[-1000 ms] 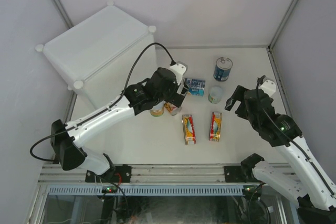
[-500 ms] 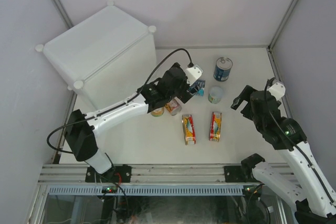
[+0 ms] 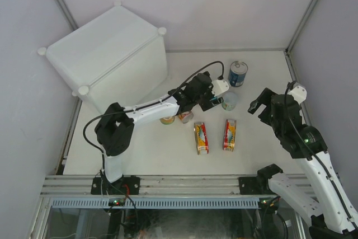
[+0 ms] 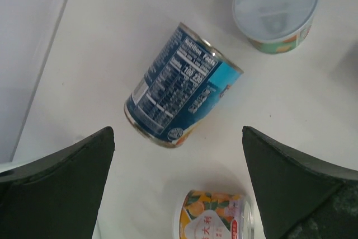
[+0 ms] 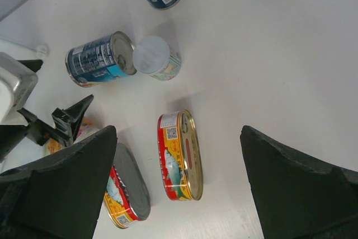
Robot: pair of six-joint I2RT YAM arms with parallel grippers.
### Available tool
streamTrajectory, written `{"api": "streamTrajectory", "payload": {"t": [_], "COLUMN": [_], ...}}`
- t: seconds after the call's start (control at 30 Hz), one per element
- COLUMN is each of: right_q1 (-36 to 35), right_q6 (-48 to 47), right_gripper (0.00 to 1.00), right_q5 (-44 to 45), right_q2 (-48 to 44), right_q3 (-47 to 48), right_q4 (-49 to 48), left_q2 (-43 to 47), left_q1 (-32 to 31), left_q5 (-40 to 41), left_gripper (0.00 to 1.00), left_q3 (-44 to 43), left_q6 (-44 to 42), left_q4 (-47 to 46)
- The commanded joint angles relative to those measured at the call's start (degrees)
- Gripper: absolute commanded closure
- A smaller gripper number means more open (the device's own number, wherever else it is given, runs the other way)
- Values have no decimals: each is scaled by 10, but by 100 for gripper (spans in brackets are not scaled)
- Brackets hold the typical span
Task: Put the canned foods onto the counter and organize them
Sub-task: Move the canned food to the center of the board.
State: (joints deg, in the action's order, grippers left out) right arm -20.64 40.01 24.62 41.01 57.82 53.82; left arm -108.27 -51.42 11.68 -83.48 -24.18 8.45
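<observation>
A blue-labelled can (image 4: pixel 182 88) lies on its side on the tabletop, and my left gripper (image 4: pixel 178 135) hangs open just above it, touching nothing. A small orange-label can (image 4: pixel 215 214) sits below the fingers and a white-lidded small can (image 4: pixel 275 6) stands beyond. In the top view the left gripper (image 3: pixel 208 99) covers most of the lying can. A second blue can (image 3: pixel 238 74) stands upright. Two flat red-and-yellow tins (image 3: pixel 201 137) (image 3: pixel 229 134) lie side by side. My right gripper (image 5: pixel 178 132) is open to the right of the tins. The counter (image 3: pixel 106 54) stands at the back left.
Two small cans (image 3: pixel 167 120) (image 3: pixel 185 117) sit under the left forearm. Grey walls close the table on the left, back and right. A metal rail runs along the near edge by the arm bases.
The left arm has stretched further right, bringing its open gripper over the lying blue can. The right gripper has drifted slightly right and stayed open. No can has moved.
</observation>
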Motion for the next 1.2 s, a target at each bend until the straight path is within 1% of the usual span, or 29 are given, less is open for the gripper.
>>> {"api": "streamTrajectory", "payload": {"t": [0.0,0.1,0.37,0.73,0.8,1.17], "right_q1": [5,6,6,10,10,12], "right_q6": [-17,-20,-26,-30,-30,-37], "right_gripper": [9,9,9,9,9,8], "right_q5": [-19,-21,-23,-27,-29,-32], "right_q2": [6,10,28,45,47,61], "right_q3": [30,29,29,28,27,25], "right_q4": [-40,-43,-62,-83,-86,-99], "left_q2": [-7,-13,-43,-84,-92,-110], "left_q1": [20,30,46,59,61,75], "left_q5": [-66,-95,-166,-155,-143,-155], "left_gripper": [0,0,0,0,0,0], "left_q3": [-66,-76,-121,-144,-150,-166], "left_q6": [-40,-50,-81,-98,-96,-71], "left_q4": [-12,-2,77,80,73,68]}}
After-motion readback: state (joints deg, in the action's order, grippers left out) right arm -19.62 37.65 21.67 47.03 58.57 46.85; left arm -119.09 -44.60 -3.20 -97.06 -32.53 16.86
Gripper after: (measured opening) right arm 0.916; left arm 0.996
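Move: The blue can lying on its side is about 7 cm ahead of the left fingers, 3 cm to their right and 8 cm below. From that lying can, the clear-lidded cup stands some 10 cm to the right and 4 nearer the base, the standing blue can about 14 right and 8 farther out, and the orange can 10 left and 10 nearer. From the right hand, the lying can is roughly 21 cm ahead, 16 left and 17 below. Without touching yet, the open left hand closes in on the lying blue can: forward with a slight rise and a little to the right, then down some 5 cm from that crest, and lastly forward again, about 4 cm farther out in all. Its wrist turns roughly 10 degrees clockwise and tips down slightly. The empty right hand eases about 3 cm forward and slightly left, still open. ##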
